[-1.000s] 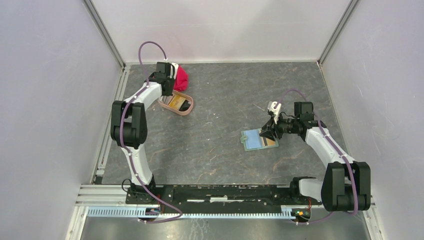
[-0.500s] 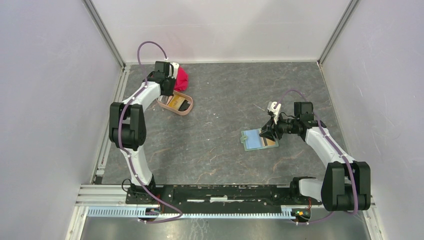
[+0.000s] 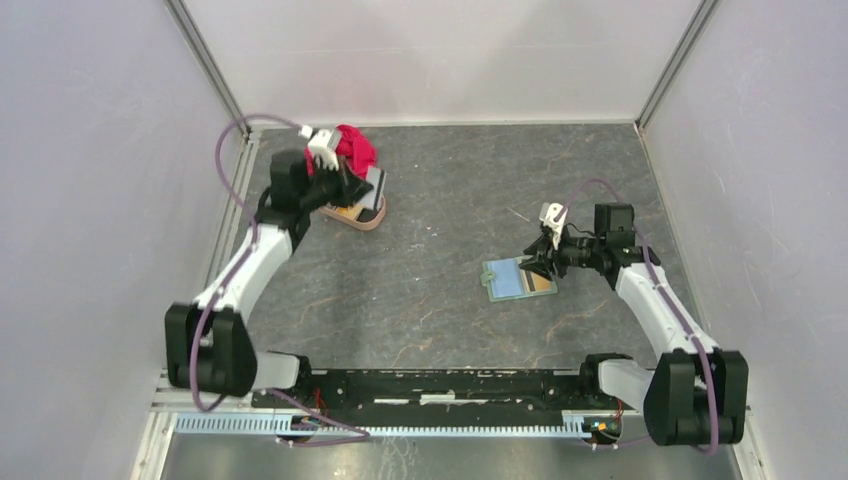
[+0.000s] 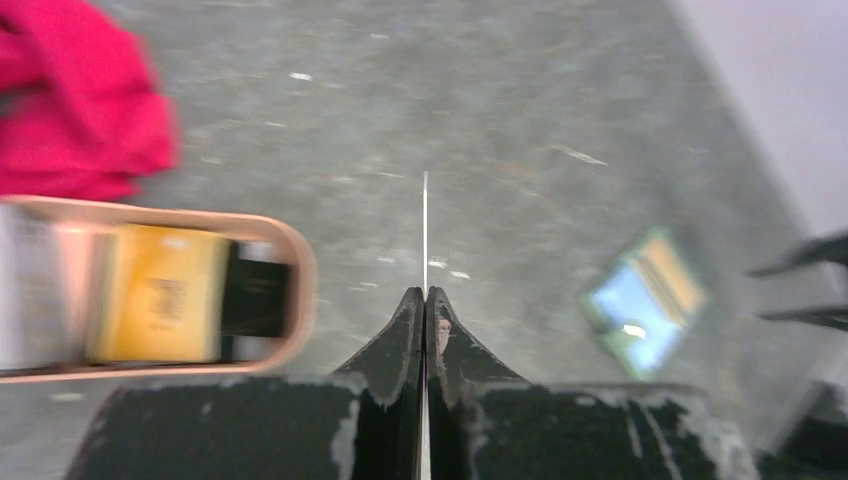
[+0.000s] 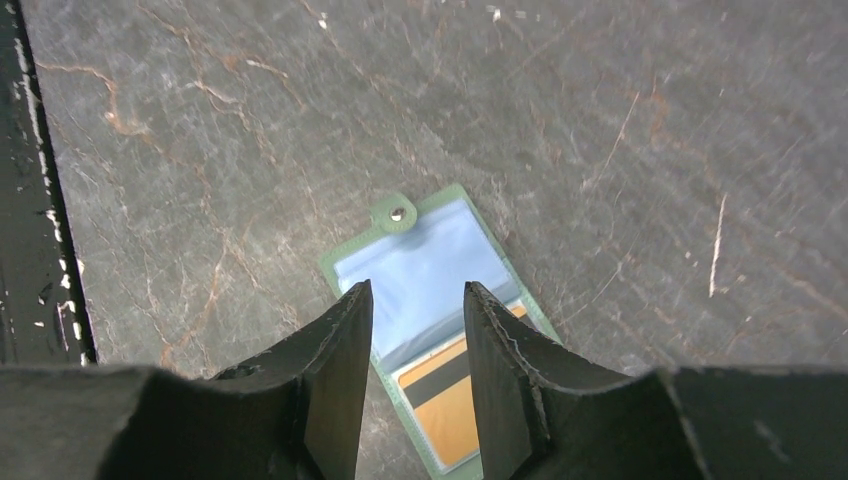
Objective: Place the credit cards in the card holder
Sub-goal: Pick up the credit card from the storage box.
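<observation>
My left gripper (image 3: pixel 352 186) (image 4: pixel 425 292) is shut on a thin silvery-white credit card (image 3: pixel 373 182), lifted well above the tray. In the left wrist view that card (image 4: pixel 425 225) shows edge-on as a pale line between the jaws. More credit cards lie in the pinkish tray (image 3: pixel 375 222) (image 4: pixel 303 270): an orange-gold one (image 4: pixel 160 292) and a dark one (image 4: pixel 255 300). The sage-green card holder (image 3: pixel 510 280) (image 5: pixel 430 250) (image 4: pixel 645 300) lies open at centre right with an orange, dark-striped card (image 5: pixel 445 400) in its pocket. My right gripper (image 3: pixel 530 266) (image 5: pixel 418 300) hovers open over it, holding nothing.
A crumpled red cloth (image 3: pixel 352 147) (image 4: pixel 75 110) lies behind the tray at the back left. White walls with metal corner posts close the table on three sides. A black rail (image 3: pixel 440 385) runs along the near edge between the arm bases.
My left arm has swung out and turned, raising the silvery card up from the tray, and its jaws have closed fully on it. The right arm and the card holder have hardly moved.
</observation>
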`<action>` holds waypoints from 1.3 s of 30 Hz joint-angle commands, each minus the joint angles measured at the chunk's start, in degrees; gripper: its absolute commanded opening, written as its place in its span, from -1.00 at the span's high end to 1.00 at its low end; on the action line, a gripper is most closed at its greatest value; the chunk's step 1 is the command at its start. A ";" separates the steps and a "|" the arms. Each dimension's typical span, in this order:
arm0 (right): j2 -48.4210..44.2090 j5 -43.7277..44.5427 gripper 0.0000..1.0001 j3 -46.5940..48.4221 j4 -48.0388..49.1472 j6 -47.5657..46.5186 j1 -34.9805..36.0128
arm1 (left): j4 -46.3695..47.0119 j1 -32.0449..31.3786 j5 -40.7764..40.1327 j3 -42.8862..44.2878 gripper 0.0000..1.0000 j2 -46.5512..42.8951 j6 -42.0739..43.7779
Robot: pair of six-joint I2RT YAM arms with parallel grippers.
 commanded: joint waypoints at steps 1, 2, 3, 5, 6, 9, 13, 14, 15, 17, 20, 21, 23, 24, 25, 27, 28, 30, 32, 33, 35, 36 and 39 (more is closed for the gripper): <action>-4.12 -5.29 0.09 1.65 0.76 -1.29 -0.57 | 28.43 -2.20 17.38 -16.50 0.96 -9.52 -26.83; -4.66 -6.39 0.09 1.65 0.61 -1.20 -0.74 | 32.79 -3.43 16.91 -19.33 0.96 -12.38 -29.71; -5.14 -7.90 0.09 1.82 0.54 -0.84 -0.79 | 35.81 -5.34 15.31 -21.93 0.96 -14.27 -32.28; -6.05 -10.25 0.09 2.40 0.35 0.51 -0.72 | 40.97 -10.23 11.82 -26.12 0.96 -17.21 -36.35; -6.38 -11.63 0.09 3.04 -0.09 1.15 -0.81 | 42.72 -13.25 10.03 -27.46 0.95 -18.18 -37.45; -6.93 -16.95 0.08 5.23 -3.95 1.79 -0.78 | 48.18 -22.42 2.59 -31.32 0.96 -19.80 -39.81; -6.81 -21.08 0.08 9.75 -13.72 1.02 -0.80 | 58.82 -30.54 -5.98 -36.32 0.96 -19.56 -43.85; -6.80 -22.56 0.08 10.35 -15.71 1.74 -0.83 | 61.16 -32.80 -7.76 -37.20 0.96 -18.86 -44.24; -6.65 -24.84 0.09 10.20 -16.31 3.66 -0.82 | 63.86 -34.43 -9.11 -37.59 0.96 -17.64 -44.27; -7.16 -28.38 0.08 8.84 -14.96 8.38 -0.77 | 67.92 -37.72 -11.98 -38.01 0.96 -15.35 -44.29; -9.40 -30.16 0.06 5.82 -7.71 19.06 -0.75 | 74.68 -41.15 -15.70 -38.05 0.96 -11.31 -45.48; -9.93 -30.67 0.04 5.12 -7.29 20.18 -0.80 | 76.44 -42.21 -16.64 -37.76 0.96 -9.97 -45.72; -10.30 -31.19 0.01 4.64 -8.01 21.35 -0.82 | 78.67 -44.22 -17.41 -35.62 0.96 -7.25 -45.38; -10.24 -31.52 0.01 4.59 -8.07 22.27 -0.79 | 79.14 -44.99 -17.83 -34.72 0.96 -6.15 -45.17; -10.05 -31.83 0.01 4.67 -8.22 23.13 -0.79 | 79.40 -45.54 -18.35 -33.96 0.96 -5.24 -44.69; -9.28 -32.55 0.01 5.32 -9.54 23.25 -0.76 | 80.40 -46.63 -20.73 -33.14 0.96 -3.58 -43.81; -8.87 -32.85 0.01 5.78 -10.45 22.49 -0.73 | 80.80 -46.99 -21.04 -32.71 0.96 -2.64 -43.67; -7.62 -32.87 0.01 7.01 -12.56 20.98 -0.82 | 82.83 -47.74 -21.52 -31.88 0.96 -0.48 -43.65; -6.08 -32.86 0.01 8.36 -14.55 20.16 -0.82 | 84.58 -48.88 -22.05 -30.86 0.96 1.85 -43.64; -5.36 -32.90 0.01 8.89 -15.28 19.91 -0.78 | 84.80 -49.34 -22.10 -30.31 0.96 2.40 -43.58; -4.11 -32.89 0.01 10.12 -17.12 19.06 -0.77 | 85.28 -50.28 -22.57 -29.36 0.96 4.17 -43.33; -3.58 -32.94 0.00 11.09 -18.47 18.13 -0.77 | 85.75 -50.67 -22.79 -29.08 0.96 4.90 -43.22; -2.59 -32.95 0.00 13.23 -22.21 15.40 -0.82 | 86.13 -51.38 -23.92 -28.36 0.96 6.43 -42.74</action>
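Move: Roughly 34 cm to the right of the left hand, 14 cm back and 9 cm lower, is the right gripper, where the held credit card is being taken; the card holder lies 33 cm right, 12 cm back and 21 cm below. The storage box is about 7 cm ahead, 6 cm left, 20 cm below, with the red cloth 17 cm ahead and 10 cm left. From the right hand, that card is some 13 cm ahead, 30 cm left, 8 cm higher. Swinging away from the storage box, the left hand carries the still-pinched credit card some 25 cm right and 20 cm back, rising slightly and rolling right side up while turning clockwise towards the right gripper; the backward travel finishes first. The half-open right hand rises about 11 cm off the card holder, drawing back and slightly left, its fingers tilting up to face the card. ##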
